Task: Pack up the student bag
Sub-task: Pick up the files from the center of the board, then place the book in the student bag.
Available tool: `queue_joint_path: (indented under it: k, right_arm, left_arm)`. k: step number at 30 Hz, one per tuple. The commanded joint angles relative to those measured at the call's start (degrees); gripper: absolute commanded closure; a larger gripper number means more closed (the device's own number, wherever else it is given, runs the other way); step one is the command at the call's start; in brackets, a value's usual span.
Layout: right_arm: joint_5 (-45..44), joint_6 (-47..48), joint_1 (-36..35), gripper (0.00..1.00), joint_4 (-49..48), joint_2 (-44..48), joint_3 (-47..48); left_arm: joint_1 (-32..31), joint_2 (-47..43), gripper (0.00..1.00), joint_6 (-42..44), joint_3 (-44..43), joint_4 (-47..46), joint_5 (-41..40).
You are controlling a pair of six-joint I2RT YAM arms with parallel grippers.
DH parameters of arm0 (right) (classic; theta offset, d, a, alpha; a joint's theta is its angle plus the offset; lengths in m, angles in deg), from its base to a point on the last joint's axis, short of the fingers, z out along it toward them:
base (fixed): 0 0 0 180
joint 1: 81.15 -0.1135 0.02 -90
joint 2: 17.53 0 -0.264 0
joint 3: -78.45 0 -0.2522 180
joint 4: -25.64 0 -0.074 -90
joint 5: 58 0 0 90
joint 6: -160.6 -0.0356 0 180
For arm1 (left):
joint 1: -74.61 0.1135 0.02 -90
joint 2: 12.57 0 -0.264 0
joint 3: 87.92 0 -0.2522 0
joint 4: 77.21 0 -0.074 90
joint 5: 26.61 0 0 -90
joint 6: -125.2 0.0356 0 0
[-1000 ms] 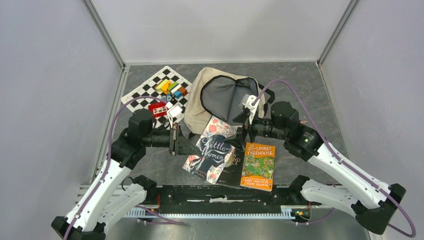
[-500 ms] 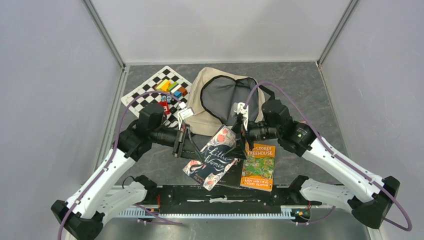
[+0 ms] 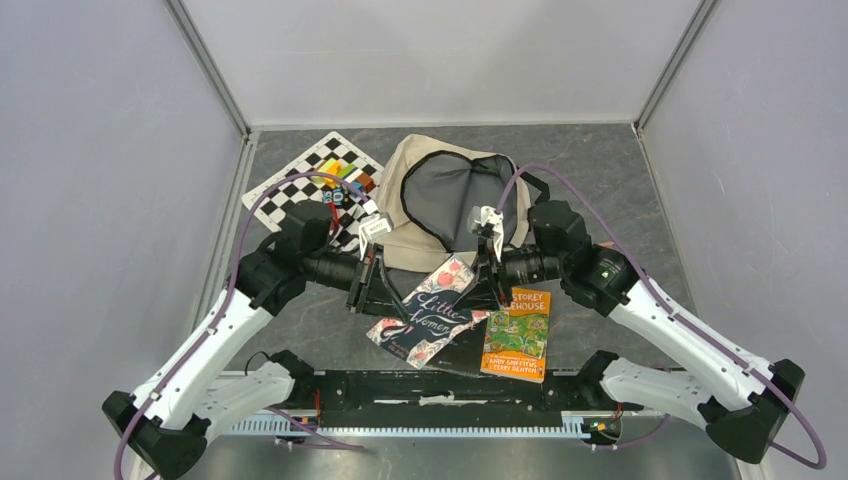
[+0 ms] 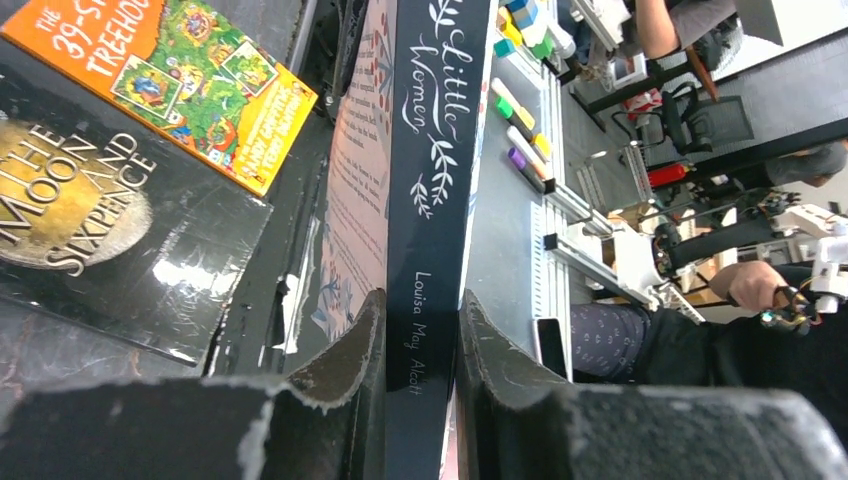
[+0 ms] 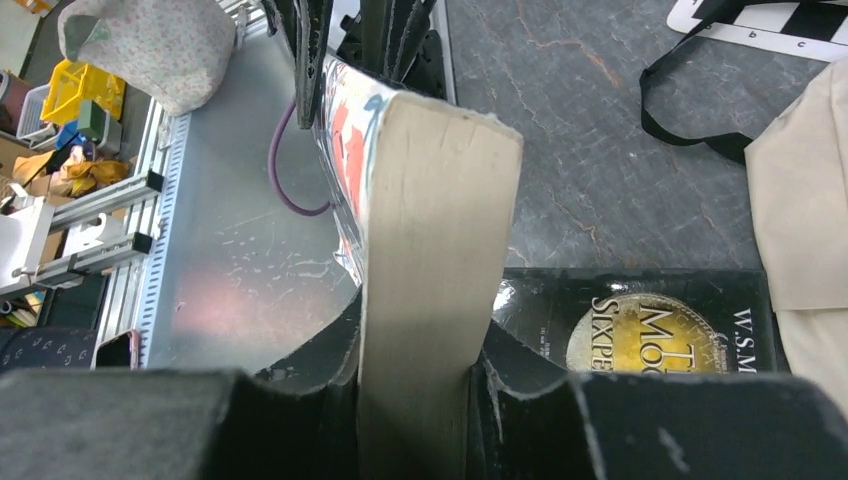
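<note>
The student bag (image 3: pixel 400 215) is a cream canvas backpack lying on the table with its grey-lined mouth open toward the arms; its cream side (image 5: pixel 800 180) also shows in the right wrist view. In front of it a dark floral "Little Women" book (image 3: pixel 432 308) is held off the table between both arms. My left gripper (image 3: pixel 377 285) is shut on its navy spine (image 4: pixel 430 200), and my left gripper (image 4: pixel 420 340) has a finger on each cover. My right gripper (image 3: pixel 488 280) is shut on the opposite page edge (image 5: pixel 430 250), the right gripper (image 5: pixel 420 370) pressing both sides.
A black "The Moon and Sixpence" book (image 3: pixel 462 348) lies flat under the held book, with an orange "Treehouse" book (image 3: pixel 518 335) to its right. A checkerboard mat (image 3: pixel 290 185) with coloured bricks (image 3: pixel 345 172) lies at the back left. A black bag strap (image 5: pixel 690 110) lies on the table.
My right gripper moved in to the book's page edge and went from open to shut on it. The left arm turned the book a little, nearly in place.
</note>
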Motion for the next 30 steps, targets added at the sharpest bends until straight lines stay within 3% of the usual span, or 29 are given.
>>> queue_joint_path:
  k: [1,3,5,8,11,18,23,30]
  right_arm:
    - [-8.16,1.10,-0.42,1.00,-2.40,1.17,-1.25]
    - [-15.50,-0.54,-0.34,1.00,-2.23,1.84,-0.96]
    - [-29.25,-3.60,0.27,1.00,-1.16,3.47,-0.39]
    - [-48.93,-8.35,2.54,1.00,-1.75,7.77,-1.72]
    - [-58.64,-9.52,3.56,1.00,-4.55,10.06,-3.12]
    - [-71.40,-10.12,7.93,1.00,-2.49,6.74,-1.08]
    - [-65.35,-10.00,13.47,1.00,-5.88,4.57,-0.92]
    - [-57.89,-10.44,18.54,1.00,-9.37,1.91,-1.49]
  left_arm:
    - [-0.19,0.80,0.90,1.83,-5.27,-2.91,-0.94]
    - [-0.19,1.63,0.55,3.14,-6.41,-2.28,-6.40]
    - [-0.19,3.13,0.21,4.87,-8.04,-1.19,-14.71]
    - [-0.19,7.25,0.02,6.23,-11.58,-0.83,-28.51]
    - [-0.01,14.01,0.00,4.72,-15.38,-2.82,-36.35]
    - [2.27,32.44,0.00,-4.22,-22.51,-9.92,-40.70]
    - [7.75,41.85,0.00,-10.09,-23.05,-14.38,-42.20]
    - [10.95,42.59,0.00,-11.81,-17.24,-23.01,-48.74]
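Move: Both hands still grip the Little Women book, the left at its spine, the right at its page edge. From the left hand the left rim of the student bag's opening lies about 34 cm ahead, 1 cm to the right and 24 cm below, with the chessboard 16 cm to the left of that rim. From the right hand the middle of the bag's opening is some 31 cm ahead, 4 cm left and 25 cm below; The Moon and Sixpence lies about 6 cm ahead and 5 cm left, the 39-Storey Treehouse book 4 cm ahead and 9 cm right, both 27 cm below. The left hand opens wide and lets go of the book's spine, then sweeps about 30 cm forward to the left rim of the student bag, sinking some 13 cm in the second half while turning roughly 50 degrees counter-clockwise with its fingers tipping downward. The right hand keeps its pinch on the page edge and swings the book forward some 20 cm and nearly as far to the right, sinking slightly and turning about 75 degrees clockwise, so that the book is brought up to the right side of the bag's opening. ##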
